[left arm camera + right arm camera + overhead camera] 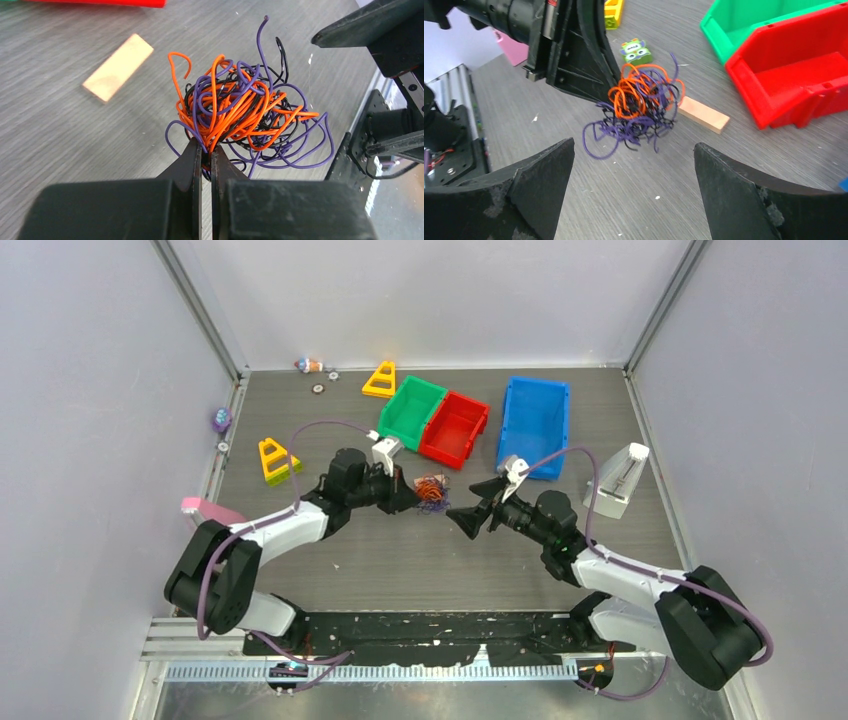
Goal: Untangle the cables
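Observation:
The cables [431,489] are one small tangled clump of thin orange, purple and black wire strands, held just above the table near its middle. My left gripper [409,492] is shut on the clump's left edge; the left wrist view shows the strands [240,107] pinched between the nearly closed jaws of my left gripper [206,150]. My right gripper [473,508] is wide open and empty, a short way right of the clump and pointing at it. In the right wrist view the clump [639,105] hangs ahead of my open right gripper [634,150], with the left gripper's finger [584,60] behind it.
A small tan wooden block [703,115] lies just behind the clump. Green [412,410], red [455,427] and blue [535,424] bins stand at the back. Yellow triangles [275,459], a white holder [620,478] and a pink piece [205,509] lie around.

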Motion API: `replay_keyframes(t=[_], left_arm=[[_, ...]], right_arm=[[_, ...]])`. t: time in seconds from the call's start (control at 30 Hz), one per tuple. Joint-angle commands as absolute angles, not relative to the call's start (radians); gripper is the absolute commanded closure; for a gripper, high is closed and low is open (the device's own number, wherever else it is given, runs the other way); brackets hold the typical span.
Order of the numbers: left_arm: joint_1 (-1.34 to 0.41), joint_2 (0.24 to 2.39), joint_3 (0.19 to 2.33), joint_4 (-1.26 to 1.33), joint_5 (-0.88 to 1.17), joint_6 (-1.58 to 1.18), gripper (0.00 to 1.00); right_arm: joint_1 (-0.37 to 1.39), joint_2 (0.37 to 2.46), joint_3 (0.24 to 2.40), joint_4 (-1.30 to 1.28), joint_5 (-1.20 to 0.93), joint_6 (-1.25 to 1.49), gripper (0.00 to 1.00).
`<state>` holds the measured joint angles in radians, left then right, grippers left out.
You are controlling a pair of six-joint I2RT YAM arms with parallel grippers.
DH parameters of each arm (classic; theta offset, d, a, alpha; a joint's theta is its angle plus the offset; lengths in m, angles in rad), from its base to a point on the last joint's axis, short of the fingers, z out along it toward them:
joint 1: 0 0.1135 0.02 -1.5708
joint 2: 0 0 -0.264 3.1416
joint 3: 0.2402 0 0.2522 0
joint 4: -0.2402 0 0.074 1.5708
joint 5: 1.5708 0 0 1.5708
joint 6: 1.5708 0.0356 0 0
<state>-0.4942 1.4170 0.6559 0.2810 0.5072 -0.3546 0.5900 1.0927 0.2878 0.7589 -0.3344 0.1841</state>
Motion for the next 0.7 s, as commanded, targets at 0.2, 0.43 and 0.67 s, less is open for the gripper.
replay_keyframes(t=[0.2,0.43,0.67], left_arm=[[-0.558,1.425,0.689,0.368,0.536,-0.316,1.0],[-0.57,1.402,0.683,0.355,0.48,-0.308,1.0],[-0.474,1.292,0.575,0.373,0.256,-0.402,1.0]], right_arm=[[0.632,1.213,0.357,0.849,-0.452,0.23,0.29],[0.658,1.239,0.445,0.646,-0.23,0.188,0.91],[0.654,1.075,0.361,0.521,0.394,0.247,0.95]])
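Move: The cable bundle, still held in the shut left fingers, has its middle about 6 cm to the right hand's left, 2 cm ahead and 3 cm lower. From the left hand that middle is about 3 cm right, 2 cm ahead and 1 cm down. On the table beneath, the wooden block lies roughly 5 cm ahead of the left hand and 8 cm below, and the red bin about 16 cm ahead, 7 cm right and 6 cm below. Leftward about 3.5 cm and down 2 cm, the right hand brings its open fingers to the loose side of the cable bundle and closes them on strands there. It then reverses to the right and forward, about 5 cm, turning clockwise some 20 degrees. The left hand keeps its pinch, easing about 2.5 cm right and back, then returning left and forward. ##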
